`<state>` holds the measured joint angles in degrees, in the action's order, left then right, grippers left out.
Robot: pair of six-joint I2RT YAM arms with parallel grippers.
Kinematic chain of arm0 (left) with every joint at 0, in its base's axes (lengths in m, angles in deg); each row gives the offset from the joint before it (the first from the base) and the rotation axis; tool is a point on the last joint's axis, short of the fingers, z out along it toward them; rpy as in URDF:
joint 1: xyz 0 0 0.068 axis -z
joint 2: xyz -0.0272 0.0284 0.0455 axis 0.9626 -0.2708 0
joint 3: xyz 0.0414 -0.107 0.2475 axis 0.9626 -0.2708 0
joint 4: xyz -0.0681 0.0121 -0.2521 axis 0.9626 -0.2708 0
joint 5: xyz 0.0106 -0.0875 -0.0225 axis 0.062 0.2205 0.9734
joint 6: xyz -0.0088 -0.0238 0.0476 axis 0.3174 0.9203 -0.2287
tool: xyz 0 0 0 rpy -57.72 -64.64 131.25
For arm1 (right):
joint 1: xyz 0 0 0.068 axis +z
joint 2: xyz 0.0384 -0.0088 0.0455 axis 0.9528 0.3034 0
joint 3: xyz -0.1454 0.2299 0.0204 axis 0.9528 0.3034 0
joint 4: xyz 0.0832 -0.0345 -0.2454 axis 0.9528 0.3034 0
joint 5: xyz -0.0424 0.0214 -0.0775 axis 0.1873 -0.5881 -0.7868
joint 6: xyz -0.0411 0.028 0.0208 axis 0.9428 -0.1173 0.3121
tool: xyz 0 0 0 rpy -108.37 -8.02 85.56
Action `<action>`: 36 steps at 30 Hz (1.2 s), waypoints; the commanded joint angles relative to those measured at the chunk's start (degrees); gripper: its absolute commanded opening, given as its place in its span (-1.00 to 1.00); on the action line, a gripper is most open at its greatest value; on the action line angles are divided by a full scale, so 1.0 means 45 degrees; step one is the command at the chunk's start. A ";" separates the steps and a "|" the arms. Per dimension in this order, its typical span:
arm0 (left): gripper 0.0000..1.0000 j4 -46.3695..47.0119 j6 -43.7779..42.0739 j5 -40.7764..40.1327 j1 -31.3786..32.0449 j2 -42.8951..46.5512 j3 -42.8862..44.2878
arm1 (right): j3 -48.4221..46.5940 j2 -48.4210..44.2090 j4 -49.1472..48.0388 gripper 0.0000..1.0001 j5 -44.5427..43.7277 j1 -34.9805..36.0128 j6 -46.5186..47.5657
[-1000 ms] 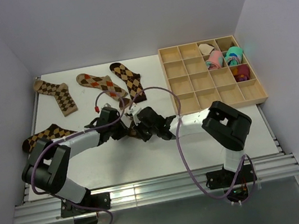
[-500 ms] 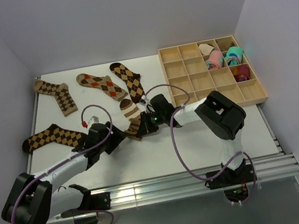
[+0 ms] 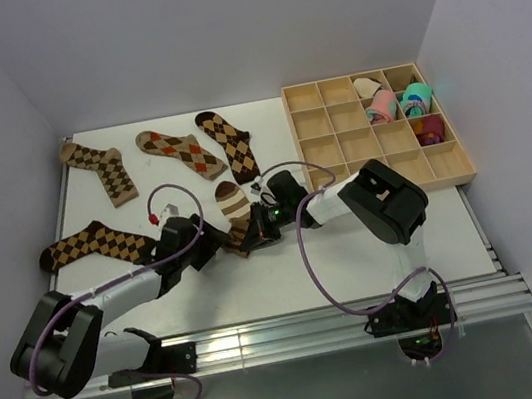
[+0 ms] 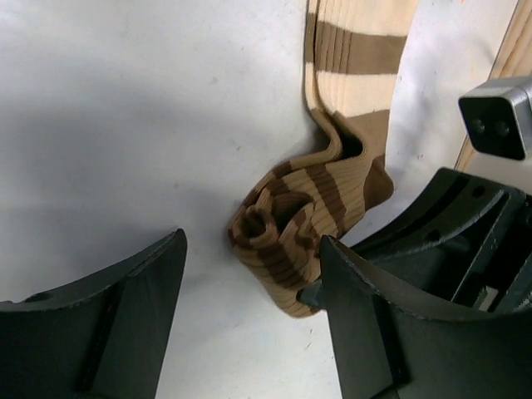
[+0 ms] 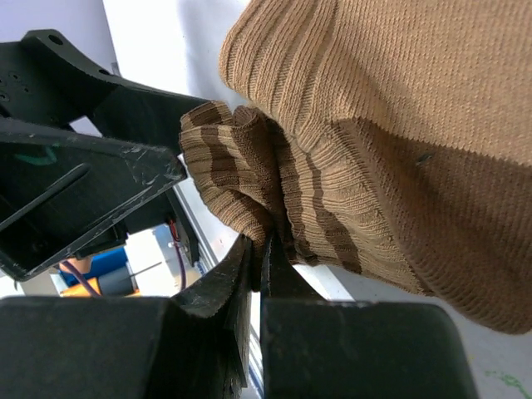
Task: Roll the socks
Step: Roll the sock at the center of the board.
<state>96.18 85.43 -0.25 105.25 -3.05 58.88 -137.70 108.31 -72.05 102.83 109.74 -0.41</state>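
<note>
A brown-and-cream striped sock (image 3: 232, 203) lies mid-table, its near end rolled into a stubby coil (image 4: 287, 237). My left gripper (image 4: 251, 249) is open, and the coil sits between its fingertips (image 4: 162, 266), right against the right-hand one. My right gripper (image 5: 263, 249) is shut, pinching a fold of the striped sock (image 5: 349, 158) at the coil. In the top view both grippers, left (image 3: 216, 241) and right (image 3: 256, 225), meet at the roll. Several argyle socks (image 3: 99, 170) (image 3: 181, 152) (image 3: 228, 143) (image 3: 91, 244) lie flat to the left and behind.
A wooden compartment tray (image 3: 396, 188) stands at the back right, with pink (image 3: 381, 106) and teal (image 3: 417, 97) rolled bundles in its far cells. The right arm's black body (image 4: 465, 233) crowds the right side of the left wrist view.
My left gripper has opened but has hardly moved, and the coil is still between its fingertips. The right gripper stays shut on the sock and has shifted slightly.
</note>
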 commanded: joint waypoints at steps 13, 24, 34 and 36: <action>0.08 -0.1045 -0.0219 0.0111 0.0054 -0.2122 0.1610 | -0.0620 0.0081 0.1334 -1.00 -0.0986 -0.0090 0.0970; -0.90 -0.2901 -0.0708 0.0521 0.0171 -0.3472 0.2568 | -0.0737 -0.0913 0.2253 -0.91 -0.3016 0.0534 0.2961; -0.99 -0.4542 -0.1567 0.0383 0.0190 -0.3588 0.3643 | 0.0219 -0.4311 0.1904 0.07 -0.6161 0.1511 0.6123; -0.99 -0.4602 -0.1665 0.0423 0.0190 -0.3628 0.3759 | 0.0532 -0.4917 0.1591 0.11 -0.6357 0.1745 0.6768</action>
<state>82.47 81.04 1.54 105.67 -17.71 74.95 -136.82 90.65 -61.80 79.75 116.19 22.43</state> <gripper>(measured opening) 0.056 0.550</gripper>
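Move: The rolled cuff end of the striped sock lies about 4 cm to the right of the left fingers, 1 cm ahead and 2 cm below. The right fingers still pinch its near edge, with the roll's middle some 2 cm ahead and 1 cm left, level with them. From the left hand, the flat striped toe lies about 9 cm ahead, 4 cm right and 4 cm down; the dark argyle sock is some 21 cm ahead and 6 cm right. Bring the left gripper about 2 cm each forward, right and down onto the sock roll's left edge and shut its fingers there, then tip it slightly downward. Keep the right pinch almost still until the left has closed; then open the right fingers, let go and lift about 5 cm with a little forward, rolling the wrist some 30 degrees. ##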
